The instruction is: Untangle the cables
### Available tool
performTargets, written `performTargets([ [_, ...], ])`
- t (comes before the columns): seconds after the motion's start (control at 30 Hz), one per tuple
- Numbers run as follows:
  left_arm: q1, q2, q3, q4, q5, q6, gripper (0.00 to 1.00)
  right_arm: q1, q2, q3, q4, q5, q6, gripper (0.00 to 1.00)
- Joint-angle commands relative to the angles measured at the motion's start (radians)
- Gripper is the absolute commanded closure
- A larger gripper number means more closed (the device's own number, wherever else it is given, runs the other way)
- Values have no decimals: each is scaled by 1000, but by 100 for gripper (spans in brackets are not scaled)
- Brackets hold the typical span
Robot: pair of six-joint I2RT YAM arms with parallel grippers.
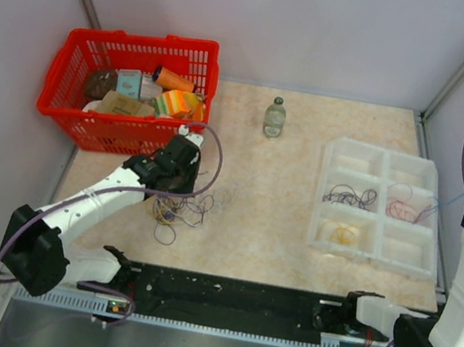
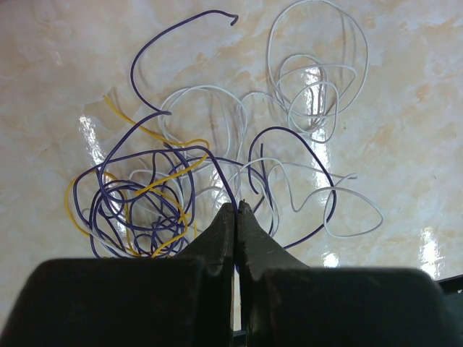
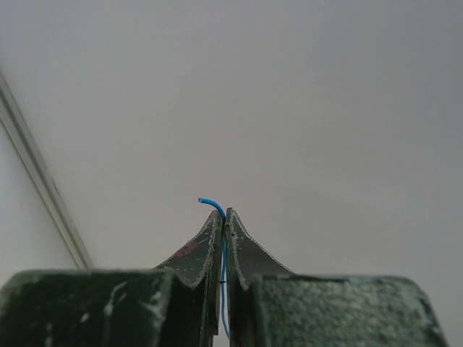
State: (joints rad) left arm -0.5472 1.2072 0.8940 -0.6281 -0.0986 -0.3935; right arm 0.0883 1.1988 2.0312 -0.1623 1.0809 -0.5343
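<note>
The cables [image 1: 175, 210] lie in a loose tangle on the marbled table near the left arm. The left wrist view shows dark purple strands [image 2: 137, 210], yellow ones [image 2: 168, 176] and white loops [image 2: 318, 94]. My left gripper [image 2: 237, 206] sits low over this tangle [image 1: 171, 195], shut on a dark purple cable that runs up between its tips. My right gripper [image 3: 225, 213] is raised at the far right, facing a bare wall. It is shut on a thin blue cable [image 3: 211, 203] whose end curls out above the fingertips. A faint blue strand [image 1: 448, 203] runs from the tray toward that arm.
A white compartment tray [image 1: 383, 193] at the right holds separate loops: dark purple [image 1: 349, 196], red [image 1: 405, 209] and yellow [image 1: 340, 235]. A red basket [image 1: 55, 97] of packets stands at the back left, close behind the left arm. A small bottle [image 1: 275, 117] stands mid-back.
</note>
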Motion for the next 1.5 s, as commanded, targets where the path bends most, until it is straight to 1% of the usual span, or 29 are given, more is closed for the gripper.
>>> performTargets([
  [0.0, 7, 12, 19, 18, 10, 7, 100, -12, 2, 69, 49, 14, -65, 100],
  [0.1, 6, 23, 20, 16, 17, 7, 100, -10, 10, 104, 49, 10, -66, 100],
  [0.33, 7, 40, 26, 16, 33, 7, 100, -10, -5, 11, 29, 19, 2, 100],
  [0.53, 7, 37, 19, 13, 30, 10, 100, -12, -22, -58, -80, 19, 160, 100],
  [0.63, 6, 37, 10, 19, 34, 5, 100, -12, -33, -80, -178, 11, 270, 100],
  [0.73, 7, 35, 6, 24, 42, 2, 100, -10, -22, -46, -275, -22, 382, 100],
  [0.93, 10, 28, 3, 22, 39, 4, 100, -9, 33, 115, -391, -87, 471, 100],
  [1.03, 16, 23, 3, 21, 39, 1, 100, -10, 42, 158, -489, -160, 615, 100],
  [1.13, 20, 18, -1, 24, 39, -2, 100, -9, 53, 161, -571, -219, 749, 100],
  [1.2, 20, 9, -7, 22, 39, -2, 100, -10, 48, 133, -614, -234, 828, 100],
  [1.3, 24, -5, -13, 18, 36, -5, 100, -10, 6, 39, -632, -248, 908, 100],
  [1.4, 26, -15, -20, 18, 34, -7, 100, -12, -44, -60, -651, -250, 957, 100],
  [1.47, 26, -18, -20, 18, 37, -7, 100, -10, -79, -123, -675, -219, 976, 100],
])
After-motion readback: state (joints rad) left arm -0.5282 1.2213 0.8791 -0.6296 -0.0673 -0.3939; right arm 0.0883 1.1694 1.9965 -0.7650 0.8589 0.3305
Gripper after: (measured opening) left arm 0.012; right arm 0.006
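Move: Beneath the right hand, which still grips the blue cable high in the air, lies the white tray's empty near-right compartment: about 62 cm down, 4 cm to the left and 1 cm farther out. The red cable is some 13 cm ahead of this hand and 7 cm left; the yellow cable sits 2 cm ahead and 22 cm left, both equally low. For the left hand, that empty compartment is roughly 63 cm right, 5 cm back and 11 cm down. Keeping the blue cable pinched in shut fingers, the right hand first bobs about 1.5 cm up and back, then swings forward and dips, lifts a couple of centimetres, and sinks again towards the tray, ending some 9 cm lower, 6 cm farther out and 5 cm left. Meanwhile the wrist turns about 30 degrees, counter-clockwise with its left side rising, so the fingers come nearly level. ##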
